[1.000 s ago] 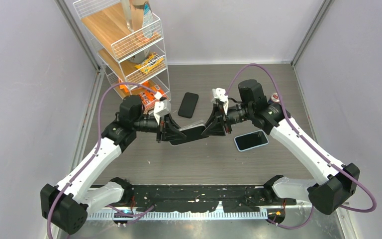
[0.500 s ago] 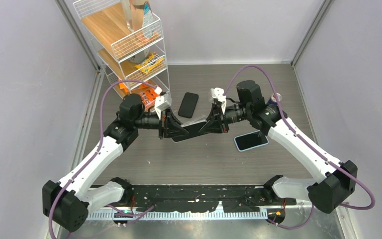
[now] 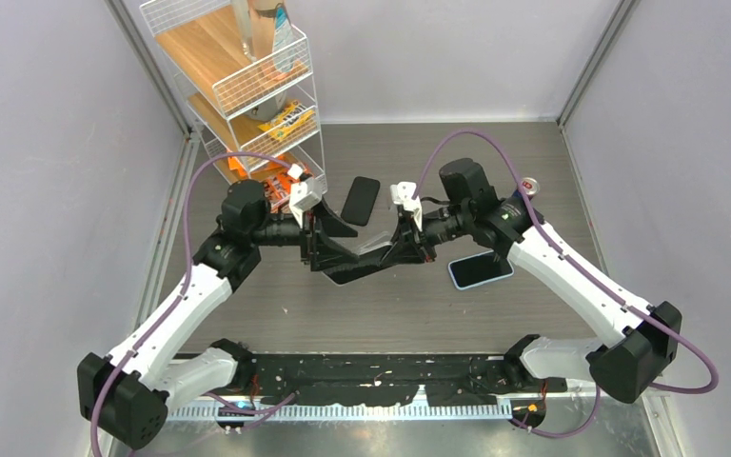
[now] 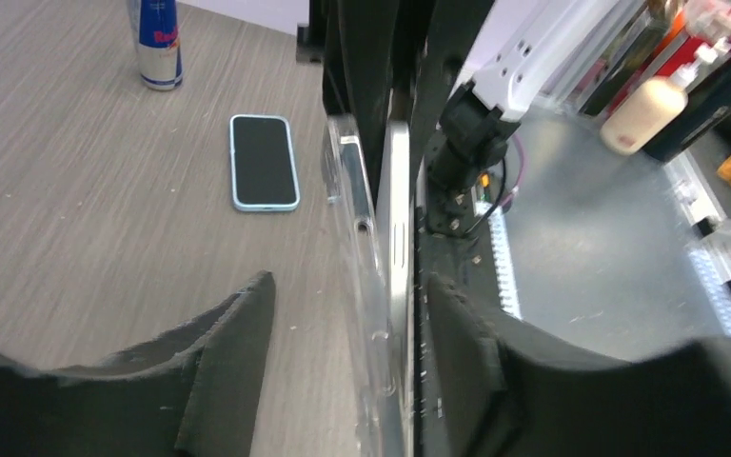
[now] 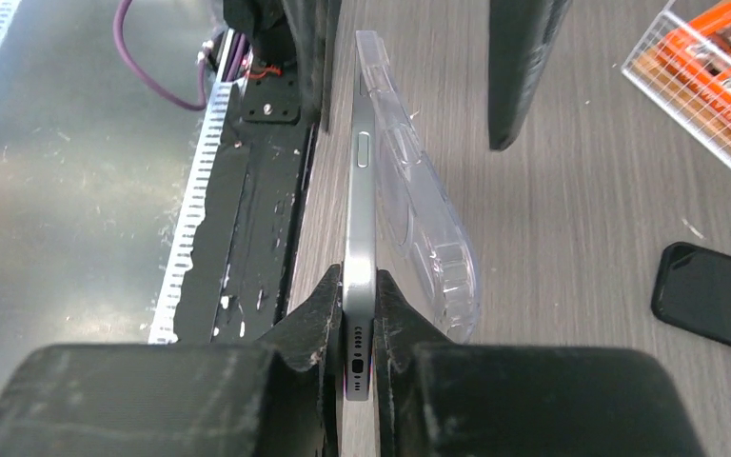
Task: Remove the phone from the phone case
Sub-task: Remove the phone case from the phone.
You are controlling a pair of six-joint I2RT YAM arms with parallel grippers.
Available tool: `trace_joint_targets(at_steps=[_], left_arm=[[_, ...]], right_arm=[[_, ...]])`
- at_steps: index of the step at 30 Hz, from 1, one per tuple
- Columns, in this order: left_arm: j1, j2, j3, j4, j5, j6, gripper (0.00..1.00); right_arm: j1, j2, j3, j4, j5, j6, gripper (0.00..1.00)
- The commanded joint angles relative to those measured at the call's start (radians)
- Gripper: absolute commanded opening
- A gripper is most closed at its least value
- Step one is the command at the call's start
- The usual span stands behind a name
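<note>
The phone, a slim silver slab seen edge-on, hangs above the table between both arms. My right gripper is shut on its bottom end, by the charging port. The clear phone case has peeled away from the phone's back at this end and bows outward. In the left wrist view the phone and the clear case run between the jaws of my left gripper, which is open. Its left finger stands well clear of the case.
A blue-cased phone lies screen up just right of the right gripper. A black phone lies behind the grippers. A drink can stands at the right. A wire shelf rack with snack packets fills the back left corner.
The left gripper has opened from its grip on the phone and case. The right gripper has closed tighter on the phone's end. Both wrists have shifted slightly left.
</note>
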Motion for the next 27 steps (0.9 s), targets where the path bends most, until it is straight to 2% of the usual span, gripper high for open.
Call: trace_joint_targets(at_steps=[1, 6, 17, 27], left_arm=[[0.006, -0.012, 0.072, 0.022, -0.003, -0.015, 0.72], [0.006, 0.027, 0.128, 0.033, -0.066, -0.075, 0.80], [-0.053, 0.118, 0.176, 0.001, -0.175, -0.105, 0.77], [-0.091, 0.161, 0.196, -0.028, -0.156, -0.115, 0.77]], right_arm=[[0.011, -0.010, 0.046, -0.049, 0.017, -0.095, 0.05], [0.016, -0.016, 0.042, -0.062, 0.029, -0.109, 0.06], [0.018, -0.011, 0.043, -0.059, 0.036, -0.110, 0.06], [0.017, -0.012, 0.033, -0.054, 0.046, -0.104, 0.05]])
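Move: The clear case, peeled open on its forward side, has its middle about 3 cm right of the left hand, 1 cm back and 2 cm below; the phone's middle is some 3 cm back, 2 cm right and 3 cm below that hand. From the right hand, which grips the phone's port end, the phone's middle lies 6 cm left, 1 cm back and 2 cm lower, the case 5 cm left and 1 cm ahead, 1 cm lower. A black phone lies on the table some 18 cm ahead of the left hand, 1 cm right and 20 cm below. The half-peeled case and phone stay in the right hand, which keeps its pinch on the phone, sinks about 2 cm, then holds still. The left fingers, already off, spread wider as that hand lifts and swings forward over the case, then comes down and right along it, tipping slightly; it ends about 5 cm away, with its open fingers straddling the case's upper edge. ##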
